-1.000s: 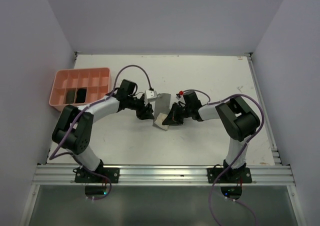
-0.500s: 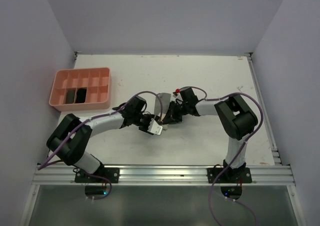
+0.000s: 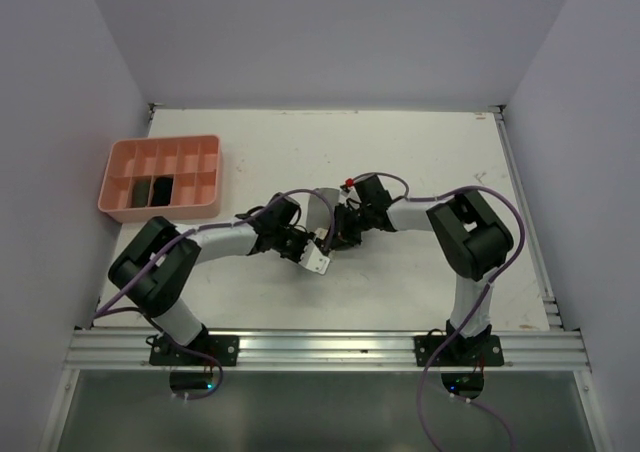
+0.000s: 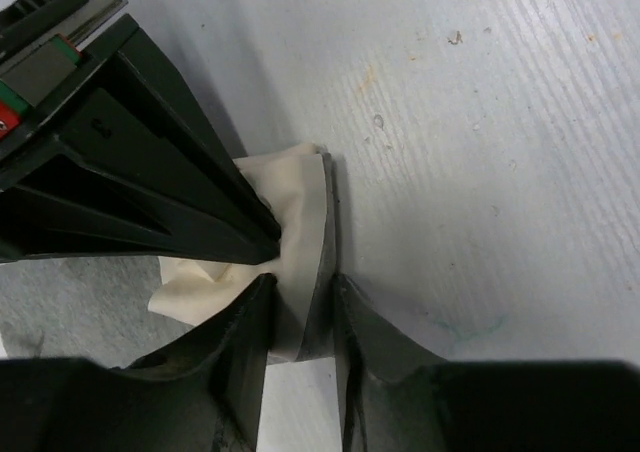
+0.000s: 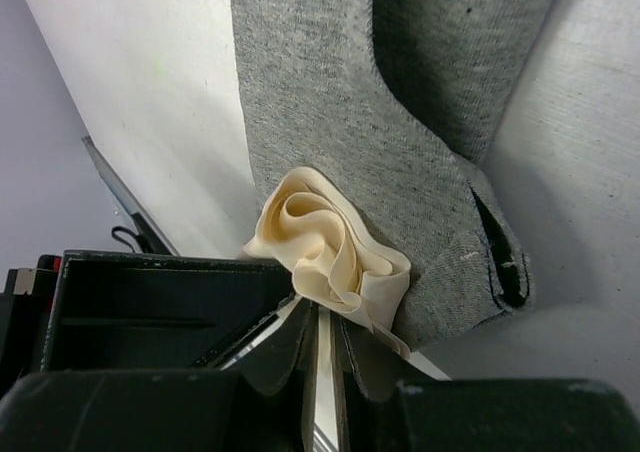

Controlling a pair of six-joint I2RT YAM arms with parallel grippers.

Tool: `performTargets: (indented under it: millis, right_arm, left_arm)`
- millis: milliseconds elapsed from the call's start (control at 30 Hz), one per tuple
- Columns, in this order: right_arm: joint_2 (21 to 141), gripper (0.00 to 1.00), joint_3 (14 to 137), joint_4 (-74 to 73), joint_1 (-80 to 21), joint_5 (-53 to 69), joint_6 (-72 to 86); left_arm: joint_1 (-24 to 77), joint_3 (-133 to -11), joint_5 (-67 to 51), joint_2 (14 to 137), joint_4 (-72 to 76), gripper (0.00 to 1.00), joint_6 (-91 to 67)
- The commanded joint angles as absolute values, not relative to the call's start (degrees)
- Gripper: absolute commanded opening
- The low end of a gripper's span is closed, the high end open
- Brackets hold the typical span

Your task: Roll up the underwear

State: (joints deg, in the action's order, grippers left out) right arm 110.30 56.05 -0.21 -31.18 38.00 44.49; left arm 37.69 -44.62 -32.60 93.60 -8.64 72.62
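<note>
One underwear (image 3: 322, 210), cream inside and grey outside, lies mid-table, its near end wound into a loose cream roll (image 5: 325, 237) with the flat grey part (image 5: 330, 92) spreading beyond it. My right gripper (image 5: 322, 317) has its jaws almost together, tips pinching the bottom of the roll. It comes in from the right (image 3: 330, 238). My left gripper (image 4: 300, 317) is closing on the roll's banded edge (image 4: 305, 272), meeting the right gripper (image 4: 272, 250) from the left (image 3: 318, 246). Two black rolled pieces (image 3: 150, 189) sit in the pink tray.
The pink compartment tray (image 3: 160, 147) stands at the far left of the white table (image 3: 420, 152). Both arms cross the table's middle and nearly touch at the cloth. Purple cables loop over each arm. Walls close in the table on three sides.
My left gripper turned and came down a little and is closing on the roll. The right gripper stayed in place, and the cloth bunched tighter.
</note>
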Motion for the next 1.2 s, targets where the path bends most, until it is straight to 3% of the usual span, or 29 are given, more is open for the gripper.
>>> performTargets:
  millis: [0,33,100,133,300,533,833,1167]
  right_arm:
    - [110.5,0.15,57.7,-3.9,-31.6,35.3,43.2]
    - [110.0,0.16,57.8,-4.1,-31.5,34.8,43.2]
    - [109.2,0.2,57.7,-5.1,-31.5,33.9,43.2]
    - [107.9,0.22,57.6,-5.3,-31.3,33.5,43.4]
    - [100.9,0.4,54.8,-3.3,-30.4,30.6,43.9]
    - [86.3,0.49,48.3,-2.6,-29.6,23.8,34.8]
    - [67.0,0.6,39.4,-2.5,-31.2,20.3,15.8]
    - [75.1,0.58,47.7,-9.0,-39.1,20.5,-6.3]
  left_arm:
    - [38.1,-46.3,-32.8,94.6,-12.6,0.27,73.5]
    - [38.1,-46.6,-32.7,94.6,-13.1,0.15,72.7]
    - [38.1,-47.1,-33.3,94.1,-14.6,0.02,69.7]
    - [38.1,-47.3,-33.4,93.9,-14.9,0.0,68.3]
    - [38.1,-54.1,-33.0,97.0,-29.0,0.0,63.2]
    - [31.0,-70.7,-48.8,111.2,-46.2,0.0,56.7]
    - [25.4,-85.2,-56.1,128.6,-64.1,0.0,58.3]
    - [25.4,-86.1,-53.4,132.9,-69.3,0.0,59.9]
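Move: The underwear's bunched cream end lies between the left hand's open fingers, its middle only about 1 cm ahead of the hand point and some 1 cm below. The right fingertips are still at that end too, about 2 cm ahead of the left hand point and 1 cm to its right. From the right hand the cream end lies roughly level fore and aft, 1 cm to the left and 1 cm below. The folded grey cloth runs outward, its middle about 7 cm ahead of the left hand and 1 cm to its left, 1 cm lower. The left fingers shut on the near edge of the cream end and keep that pinch close to the table while the wrist swings round it by some 70 degrees, from pointing right and down to pointing right, back and down, the pinch itself only drifting back and left by a couple of centimetres at the end. Meanwhile the right fingers open and come free of the cream end, and that hand lifts about 12 cm while drawing off to the right and a little back, rolling some 55 degrees with its fingers open, then starts to come back left and slightly down. ##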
